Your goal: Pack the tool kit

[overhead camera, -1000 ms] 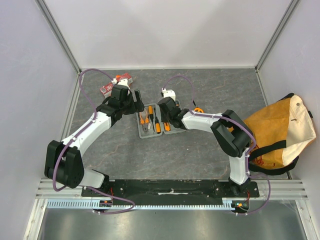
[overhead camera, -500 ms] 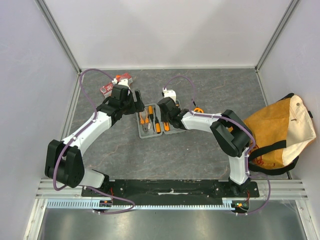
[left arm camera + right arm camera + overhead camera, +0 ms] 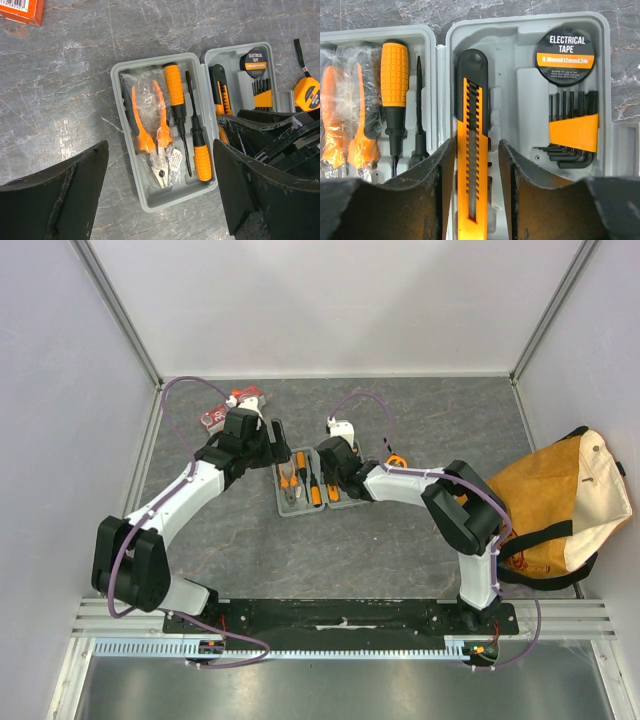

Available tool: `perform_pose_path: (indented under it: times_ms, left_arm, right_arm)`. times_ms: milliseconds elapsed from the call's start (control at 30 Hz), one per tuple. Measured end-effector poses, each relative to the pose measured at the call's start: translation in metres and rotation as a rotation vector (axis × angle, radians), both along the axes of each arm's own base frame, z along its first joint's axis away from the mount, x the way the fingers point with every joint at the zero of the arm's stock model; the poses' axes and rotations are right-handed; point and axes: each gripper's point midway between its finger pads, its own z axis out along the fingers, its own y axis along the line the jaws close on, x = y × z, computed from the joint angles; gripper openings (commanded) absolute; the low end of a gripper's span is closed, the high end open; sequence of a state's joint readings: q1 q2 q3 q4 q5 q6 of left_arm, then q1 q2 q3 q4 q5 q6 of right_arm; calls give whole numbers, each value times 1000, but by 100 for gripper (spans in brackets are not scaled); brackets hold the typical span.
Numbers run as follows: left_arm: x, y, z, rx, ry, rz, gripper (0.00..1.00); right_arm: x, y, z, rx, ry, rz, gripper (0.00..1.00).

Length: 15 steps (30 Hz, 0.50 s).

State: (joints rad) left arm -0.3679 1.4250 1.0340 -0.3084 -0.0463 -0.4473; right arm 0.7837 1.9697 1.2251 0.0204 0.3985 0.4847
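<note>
The grey tool kit case [image 3: 310, 483] lies open on the table. Its left half [image 3: 116, 100] holds bagged orange pliers [image 3: 150, 135] and two orange-handled screwdrivers [image 3: 175, 90]. The right half [image 3: 520, 100] holds an orange-and-black utility knife [image 3: 472, 115], a roll of electrical tape [image 3: 565, 50] and hex keys [image 3: 572, 130]. My right gripper [image 3: 476, 145] straddles the knife, which lies in its slot; the jaws stand apart, with a gap at the right finger. My left gripper [image 3: 160, 150] hangs wide open above the left half, holding nothing.
An orange tape measure [image 3: 307, 95] lies on the table just right of the case. Red-orange packets [image 3: 232, 405] sit at the back left. A tan canvas bag [image 3: 560, 505] with black straps fills the right side.
My right gripper's jaws have spread apart from the utility knife. Both arms have stayed almost in place, and the left gripper is unchanged.
</note>
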Motion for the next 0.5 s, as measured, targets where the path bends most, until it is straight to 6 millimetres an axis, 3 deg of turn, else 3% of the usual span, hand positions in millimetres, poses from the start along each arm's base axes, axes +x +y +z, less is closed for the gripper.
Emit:
perform_pose_path:
  times_ms: [267,500]
  left_arm:
    - [3,-16,3,-55,8,-53,79]
    - [19,-57,-9,-204,61,-150,49]
  right_arm:
    - [-13,-8,12,1,12,12,45]
    - [-20,-6,40,44,-13,47,22]
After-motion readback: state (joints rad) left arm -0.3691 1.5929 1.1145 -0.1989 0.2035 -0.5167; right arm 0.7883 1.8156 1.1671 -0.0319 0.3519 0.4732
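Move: The cutter lies in the right half of the open case, directly under the right hand and between its parted fingers, its middle about 1 cm back and 1 cm below. From that hand the electrical tape is some 7 cm ahead and 5 cm right, the hex keys 3 cm ahead and 6 cm right, and the nearest screwdriver level and 4 cm left. From the left hand the cutter is about 10 cm right, 1 cm back and 11 cm below, with the bagged pliers nearly straight below, 1 cm left. The right hand draws its fingers clear of the cutter it has already let go, easing back about 2 cm and then climbing some 4 cm above the case while the fingers narrow towards shut on nothing. Meanwhile the left hand gathers speed to the right, about 6 cm over the case towards the cutter, with a little forward travel and a slight dip at the end; its left side rolls down and it turns clockwise by some 10 degrees each, and its wide-open fingers close by about a third, still empty. ##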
